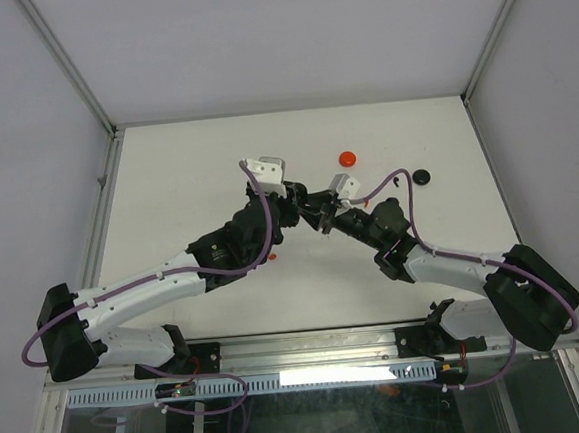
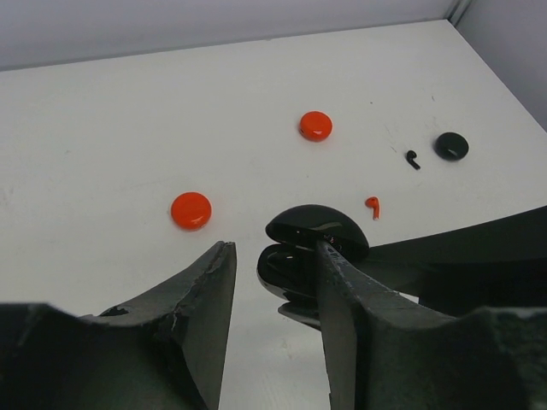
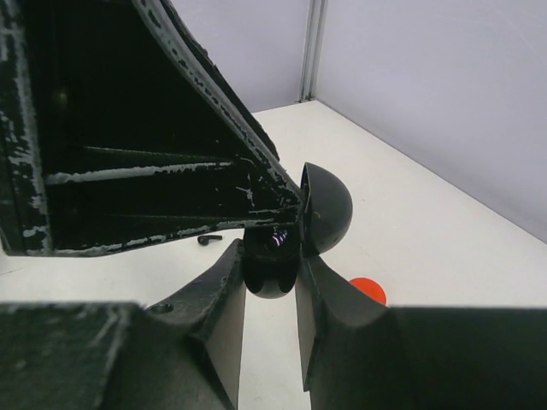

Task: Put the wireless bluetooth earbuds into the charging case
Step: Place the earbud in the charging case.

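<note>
The charging case (image 2: 295, 260) is a glossy black shell with its domed lid (image 2: 318, 226) hinged open. My right gripper (image 3: 272, 256) is shut on the case's base (image 3: 272, 273), holding it above the table, with the lid (image 3: 329, 209) standing to the right. My left gripper (image 2: 273, 245) is open, its right finger (image 2: 342, 290) against the case and nothing between its jaws. In the top view both grippers meet at mid-table, left (image 1: 304, 203) and right (image 1: 325, 217). A red earbud (image 2: 373, 206) and a black earbud (image 2: 413, 159) lie on the table beyond the case.
Two red discs (image 2: 191, 210) (image 2: 315, 125) and a black disc (image 2: 451, 146) lie on the white table (image 1: 196, 174). From above, the red disc (image 1: 346, 159) and black disc (image 1: 423, 176) sit behind the grippers. Metal rails and grey walls border the table.
</note>
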Tool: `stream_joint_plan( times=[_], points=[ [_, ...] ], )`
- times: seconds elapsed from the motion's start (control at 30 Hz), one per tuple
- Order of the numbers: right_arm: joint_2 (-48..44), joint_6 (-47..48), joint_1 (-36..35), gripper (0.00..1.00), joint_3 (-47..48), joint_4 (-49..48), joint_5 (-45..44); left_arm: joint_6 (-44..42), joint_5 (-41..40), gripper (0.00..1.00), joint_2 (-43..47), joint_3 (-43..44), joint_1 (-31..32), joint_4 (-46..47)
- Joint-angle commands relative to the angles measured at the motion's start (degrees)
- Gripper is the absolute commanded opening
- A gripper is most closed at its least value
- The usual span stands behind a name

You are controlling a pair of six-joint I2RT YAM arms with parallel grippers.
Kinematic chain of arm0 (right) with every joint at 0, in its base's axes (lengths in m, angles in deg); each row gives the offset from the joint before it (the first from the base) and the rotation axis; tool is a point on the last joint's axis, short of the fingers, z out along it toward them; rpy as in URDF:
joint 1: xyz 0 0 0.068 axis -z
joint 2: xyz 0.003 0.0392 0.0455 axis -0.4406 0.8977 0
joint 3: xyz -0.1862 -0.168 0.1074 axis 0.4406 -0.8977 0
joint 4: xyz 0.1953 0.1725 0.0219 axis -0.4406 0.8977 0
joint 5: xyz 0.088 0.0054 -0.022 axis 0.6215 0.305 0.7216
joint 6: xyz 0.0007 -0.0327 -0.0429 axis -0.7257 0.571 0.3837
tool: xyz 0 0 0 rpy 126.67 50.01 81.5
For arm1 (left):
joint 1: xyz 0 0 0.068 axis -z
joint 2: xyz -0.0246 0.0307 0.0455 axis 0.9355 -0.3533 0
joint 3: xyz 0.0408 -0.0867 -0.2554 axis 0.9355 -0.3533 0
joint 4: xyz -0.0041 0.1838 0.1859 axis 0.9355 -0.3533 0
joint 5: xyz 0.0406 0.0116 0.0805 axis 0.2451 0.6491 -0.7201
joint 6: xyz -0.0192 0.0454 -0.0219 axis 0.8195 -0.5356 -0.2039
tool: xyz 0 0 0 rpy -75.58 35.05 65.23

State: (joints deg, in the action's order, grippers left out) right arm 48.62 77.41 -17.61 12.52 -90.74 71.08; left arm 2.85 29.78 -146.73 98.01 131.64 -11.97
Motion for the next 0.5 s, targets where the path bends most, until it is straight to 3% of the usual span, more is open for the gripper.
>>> stream_joint_plan(
  times=[0.0, 0.33, 0.47],
  points=[
    [-2.37, 0.65, -0.25, 0.0, 0.03, -3.16, -1.45, 3.25, 0.46, 0.44, 2.83, 2.73, 0.69, -4.0],
    [-3.45, 1.11, -0.21, 0.0, -2.28, -2.3, -3.48, 8.56, -3.27, 0.6, 6.39, 7.09, 0.33, -17.66],
    [-4.83, 1.11, -0.24, 0.0, -3.63, -1.21, -3.86, 11.97, 0.35, 0.63, 6.94, 5.72, -4.14, -22.46]
  ],
)
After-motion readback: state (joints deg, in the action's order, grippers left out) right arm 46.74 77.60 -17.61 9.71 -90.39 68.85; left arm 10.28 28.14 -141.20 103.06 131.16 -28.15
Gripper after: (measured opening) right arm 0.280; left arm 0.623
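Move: The open black charging case, gripped by the right hand, is right at the left fingertips: about 2 cm ahead of the left hand and 2 cm to its right, level with it. From the left hand, the nearer red case lies on the table some 18 cm ahead and 3 cm left, and a red earbud lies level with it and 6 cm left, both about 17 cm lower. From the right hand, the charging case is about 1 cm ahead and 1 cm left, level with it. The left hand backs off empty from the charging case, its already parted fingers opening wider as its right finger comes free of the case; it goes about 3.5 cm left, then also some 2 cm up, while drawing back about 1.5 cm, with only a few degrees of wrist turn. The right hand keeps its pinch on the case, unchanged, and eases about 1 cm right and 1 cm down, away from the leaving fingers. ##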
